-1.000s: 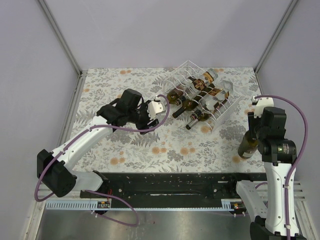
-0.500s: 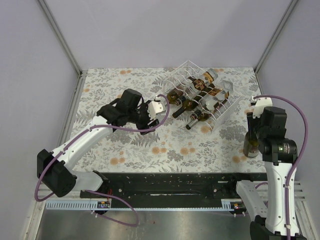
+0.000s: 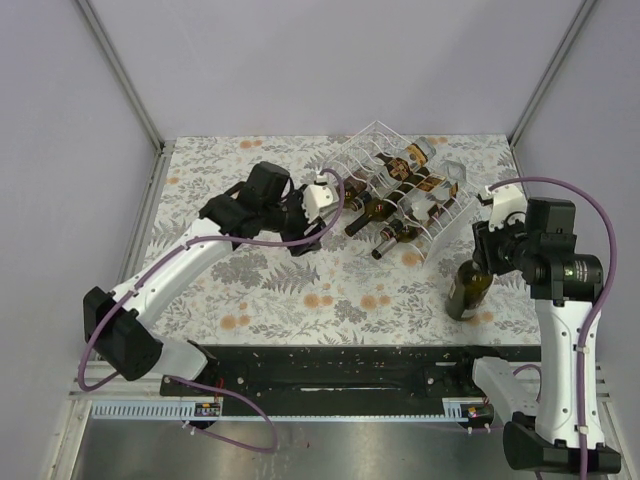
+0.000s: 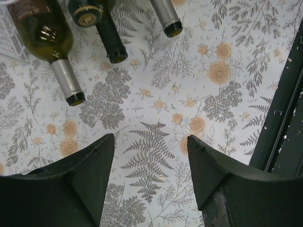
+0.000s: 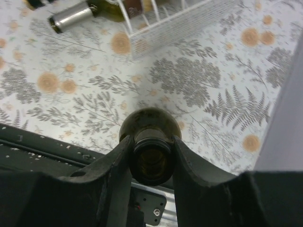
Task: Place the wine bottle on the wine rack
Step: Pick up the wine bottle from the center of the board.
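Note:
A dark green wine bottle (image 3: 468,290) hangs by its neck from my right gripper (image 3: 484,262), which is shut on it; the bottle tilts, its base low and to the left over the floral table. In the right wrist view the neck of the wine bottle (image 5: 151,153) sits pinched between the two fingers (image 5: 116,163). The clear wine rack (image 3: 400,190) stands at the back centre-right with several bottles lying in its cradles. My left gripper (image 3: 322,192) hovers just left of the rack, open with nothing between its fingertips (image 4: 102,156).
Bottle necks (image 4: 68,85) stick out of the rack toward the left gripper. A corner of the rack (image 5: 175,21) lies ahead of the held bottle. A black rail (image 3: 330,365) runs along the table's near edge. Grey walls enclose the table on three sides.
My right gripper has closed on the bottle's neck, lifted it and carried it left, tilting it. The left gripper moved up and right toward the rack.

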Robot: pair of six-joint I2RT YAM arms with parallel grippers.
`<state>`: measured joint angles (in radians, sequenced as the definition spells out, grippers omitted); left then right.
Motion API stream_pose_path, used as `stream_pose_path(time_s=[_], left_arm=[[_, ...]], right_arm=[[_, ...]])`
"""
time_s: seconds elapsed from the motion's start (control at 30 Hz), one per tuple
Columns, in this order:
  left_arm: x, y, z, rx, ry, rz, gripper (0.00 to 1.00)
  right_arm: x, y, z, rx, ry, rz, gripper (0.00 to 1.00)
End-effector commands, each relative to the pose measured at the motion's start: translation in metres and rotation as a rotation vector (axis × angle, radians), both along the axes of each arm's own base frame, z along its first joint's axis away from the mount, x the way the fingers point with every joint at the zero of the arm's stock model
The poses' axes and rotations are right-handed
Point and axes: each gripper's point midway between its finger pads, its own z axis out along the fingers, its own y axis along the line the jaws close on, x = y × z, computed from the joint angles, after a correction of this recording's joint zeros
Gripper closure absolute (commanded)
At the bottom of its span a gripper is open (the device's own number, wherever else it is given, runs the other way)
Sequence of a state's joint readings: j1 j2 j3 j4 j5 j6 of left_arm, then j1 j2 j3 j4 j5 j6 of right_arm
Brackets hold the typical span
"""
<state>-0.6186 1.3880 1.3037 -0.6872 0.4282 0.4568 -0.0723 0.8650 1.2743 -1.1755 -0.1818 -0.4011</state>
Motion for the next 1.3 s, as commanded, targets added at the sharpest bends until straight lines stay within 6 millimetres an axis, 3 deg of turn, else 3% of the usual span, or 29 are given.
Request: stream_pose_path(time_s=[0.0, 0.33, 0.43, 0.57, 0.77, 0.93, 1.1, 1.27], left_arm=[[0.008, -0.018, 0.042, -0.103, -0.049, -0.022, 0.33], [-0.01, -0.052, 0.069, -0.195, -0.009, -0.113, 0.32], [-0.01, -0.06, 0.078, -0.218, 0.0, -0.124, 0.32], [-0.003, -0.066, 0.093, -0.238, -0.02, -0.113, 0.32], [0.002, -0.062, 0.099, -0.235, -0.042, -0.077, 0.32], [-0.028, -0.056, 0.099, -0.284, 0.009, -0.21, 0.31], [-0.043, -0.048, 0.112, -0.331, -0.008, -0.245, 0.29], [-0.027, -0.025, 0.119, -0.367, -0.011, -0.162, 0.29]], right_arm=[[0.004, 0.035, 0.037, 0.112, -0.089, 0.185, 1.0], [0.025, 0.079, 0.072, 0.294, -0.132, 0.372, 1.0], [0.029, 0.089, 0.08, 0.294, -0.138, 0.409, 1.0], [0.028, 0.119, 0.083, 0.273, -0.131, 0.506, 1.0], [0.026, 0.154, 0.094, 0.282, -0.118, 0.622, 1.0], [0.029, 0.182, 0.106, 0.303, -0.128, 0.697, 1.0], [0.036, 0.219, 0.108, 0.309, -0.127, 0.776, 1.0], [0.043, 0.252, 0.109, 0.297, -0.151, 0.82, 1.0]])
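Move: The right hand already holds the wine bottle by its neck, with the open left gripper it is taken to about 37 cm to its left, 5 cm ahead and a little lower. From the right hand the wine rack's middle is some 25 cm ahead, 13 cm left and 18 cm down, and its nearest silver-necked bottle about 18 cm ahead, 16 cm left and 21 cm down. For the left hand, the held bottle's middle is roughly 36 cm right, 5 cm back and 9 cm lower. Keeping its pinch on the neck, the right hand swings the hanging bottle some 22 cm left, across in front of the rack's near side towards the open left gripper, rising about 6 cm and turning some 45 degrees counter-clockwise. The left hand climbs about 9 cm to meet it, first edging right and then easing back a little, its fingers tilting up towards level and staying open, without reaching the bottle. ##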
